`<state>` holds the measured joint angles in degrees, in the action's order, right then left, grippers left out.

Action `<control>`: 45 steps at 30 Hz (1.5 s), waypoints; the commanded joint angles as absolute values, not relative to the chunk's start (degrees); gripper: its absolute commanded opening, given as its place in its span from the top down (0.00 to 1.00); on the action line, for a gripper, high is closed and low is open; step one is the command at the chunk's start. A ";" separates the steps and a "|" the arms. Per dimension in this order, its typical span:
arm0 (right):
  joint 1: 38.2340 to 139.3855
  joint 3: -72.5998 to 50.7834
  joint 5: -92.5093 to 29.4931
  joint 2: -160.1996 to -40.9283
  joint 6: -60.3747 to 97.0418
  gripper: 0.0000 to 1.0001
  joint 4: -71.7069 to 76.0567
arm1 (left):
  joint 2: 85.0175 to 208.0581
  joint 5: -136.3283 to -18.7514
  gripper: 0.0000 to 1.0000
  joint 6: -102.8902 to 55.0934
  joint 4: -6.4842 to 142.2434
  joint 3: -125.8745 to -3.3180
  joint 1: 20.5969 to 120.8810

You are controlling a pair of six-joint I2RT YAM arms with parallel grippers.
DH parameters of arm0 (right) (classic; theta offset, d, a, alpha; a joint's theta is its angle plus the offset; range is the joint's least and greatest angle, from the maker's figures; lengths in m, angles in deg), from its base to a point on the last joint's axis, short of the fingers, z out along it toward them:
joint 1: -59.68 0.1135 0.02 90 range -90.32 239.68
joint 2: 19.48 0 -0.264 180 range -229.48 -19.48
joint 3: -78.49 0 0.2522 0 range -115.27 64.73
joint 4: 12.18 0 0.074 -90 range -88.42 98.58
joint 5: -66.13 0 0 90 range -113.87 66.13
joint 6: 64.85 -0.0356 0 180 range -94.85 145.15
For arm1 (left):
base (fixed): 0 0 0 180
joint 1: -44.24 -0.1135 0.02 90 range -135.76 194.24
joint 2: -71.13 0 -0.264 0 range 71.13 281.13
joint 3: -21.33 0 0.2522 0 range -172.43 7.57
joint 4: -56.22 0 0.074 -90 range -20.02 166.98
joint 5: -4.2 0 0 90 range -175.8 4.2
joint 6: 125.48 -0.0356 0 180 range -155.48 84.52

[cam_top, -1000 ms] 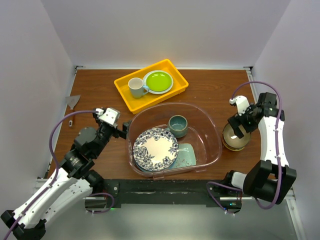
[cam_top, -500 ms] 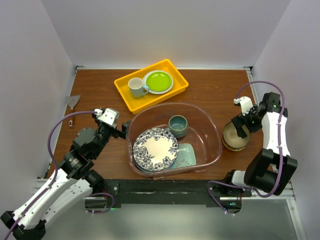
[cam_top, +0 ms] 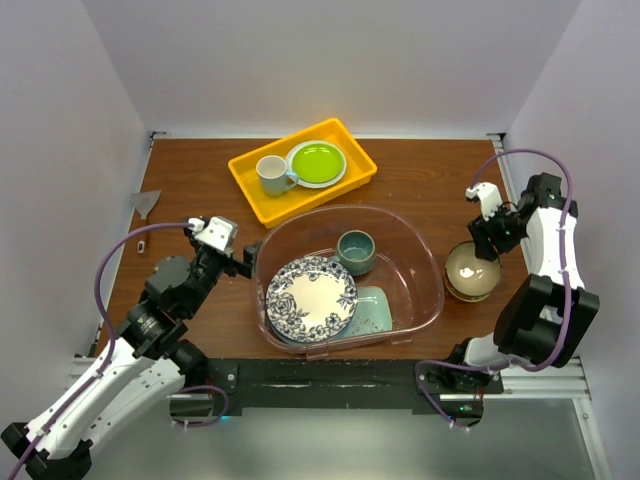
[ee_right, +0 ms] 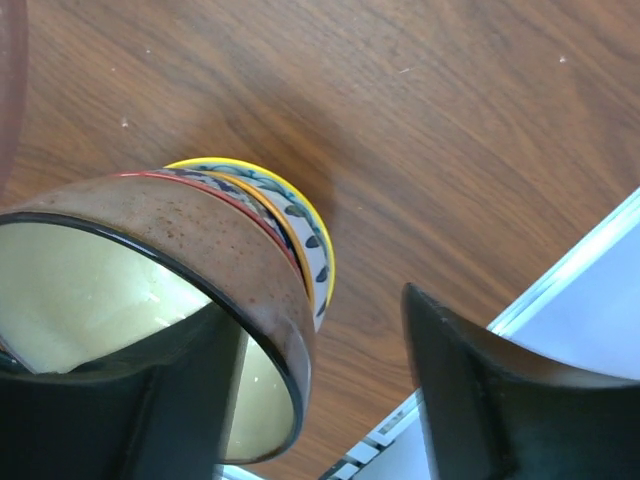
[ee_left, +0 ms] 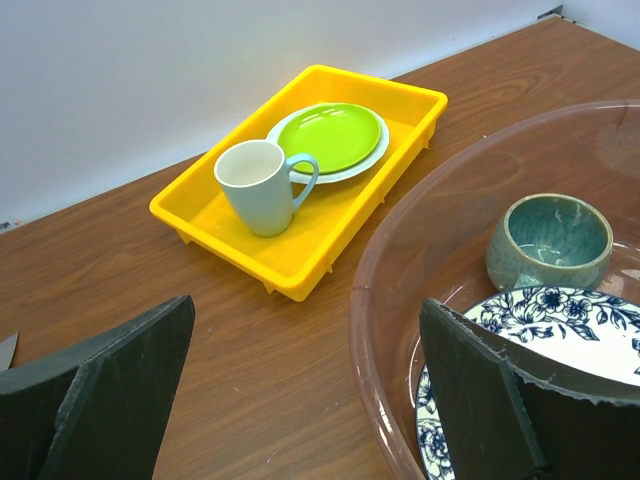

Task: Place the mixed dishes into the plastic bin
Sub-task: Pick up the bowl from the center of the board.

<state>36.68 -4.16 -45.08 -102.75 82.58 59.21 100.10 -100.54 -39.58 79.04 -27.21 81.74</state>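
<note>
The plastic bin (cam_top: 345,212) sits mid-table and holds a blue-floral plate (cam_top: 311,296), a mint-green tray (cam_top: 378,310) under it and a dark teal mug (cam_top: 356,251). Right of the bin, a tan bowl (cam_top: 472,270) is nested in a red-patterned bowl (ee_right: 305,245). My right gripper (cam_top: 487,236) is at the tan bowl's (ee_right: 180,230) far rim, with one finger inside and the other outside and clear of the wall. In the right wrist view that gripper (ee_right: 315,320) is open. My left gripper (ee_left: 305,310) is open and hangs well above the bin's left rim (ee_left: 365,330).
A yellow tray (cam_top: 250,185) at the back holds a white mug (cam_top: 270,175) and a lime-green plate (cam_top: 316,162). A spatula with a grey blade (cam_top: 148,201) lies at the left edge. The stacked bowls stand close to the table's right edge, with side walls beyond.
My right gripper has pulled back from over the tan bowl to its far rim, leaving more of the bowl in view, and its jaws have narrowed. The left arm has not moved.
</note>
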 commanded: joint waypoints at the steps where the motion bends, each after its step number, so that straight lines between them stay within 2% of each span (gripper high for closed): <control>1: 36.39 -4.80 -47.16 -100.88 86.67 0.46 60.21 | 99.87 -100.39 0.00 -39.87 76.75 -26.79 81.33; 2: 36.39 -4.53 -47.16 -100.35 87.19 0.56 59.94 | 99.96 -100.39 0.00 -39.87 76.58 -26.79 81.42; 6: 36.39 -3.83 -46.81 -98.24 88.43 0.74 59.59 | 100.05 -100.39 0.00 -39.96 76.58 -26.70 81.33; 14: 36.30 -5.15 -46.81 -93.94 90.62 1.00 61.17 | 99.96 -100.48 0.00 -39.87 76.58 -26.70 81.33; 27: 36.30 -12.25 -49.62 -89.54 92.30 1.00 67.75 | 99.96 -100.57 0.00 -39.96 76.49 -26.79 81.33; 40: 36.65 -24.13 -61.21 -89.44 88.08 1.00 77.51 | 99.87 -101.01 0.00 -39.96 76.66 -26.70 81.33; 45: 40.24 -25.98 -64.99 -89.62 85.36 1.00 79.28 | 99.96 -101.53 0.00 -40.05 76.58 -26.62 81.42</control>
<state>37.44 -22.17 -56.90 -91.03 89.05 77.30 100.12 -100.63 -39.58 79.04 -27.19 81.74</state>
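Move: The right hand is already over the far right rim of the top bowl in the stack, one finger inside; the bowl's middle lies about 4 cm back, 5 cm left and 3 cm below. The patterned bowls sit directly beneath it, some 5 cm lower. The plastic bin's middle is about 38 cm left and 3 cm back, the teal cup in it 35 cm left and 2 cm ahead. From the left hand, the bowl lies roughly 57 cm right, about level ahead. The right fingers close on the far right side of the top bowl's rim, one inside and one outside, and keep the pinch while the hand lifts the bowl off the stack, slowly at first, then faster, rising about 14 cm in all. Towards the end the hand also swings some 5 cm left towards the bin, the wrist tipping the fingers forward and up by 15 to 20 degrees. ##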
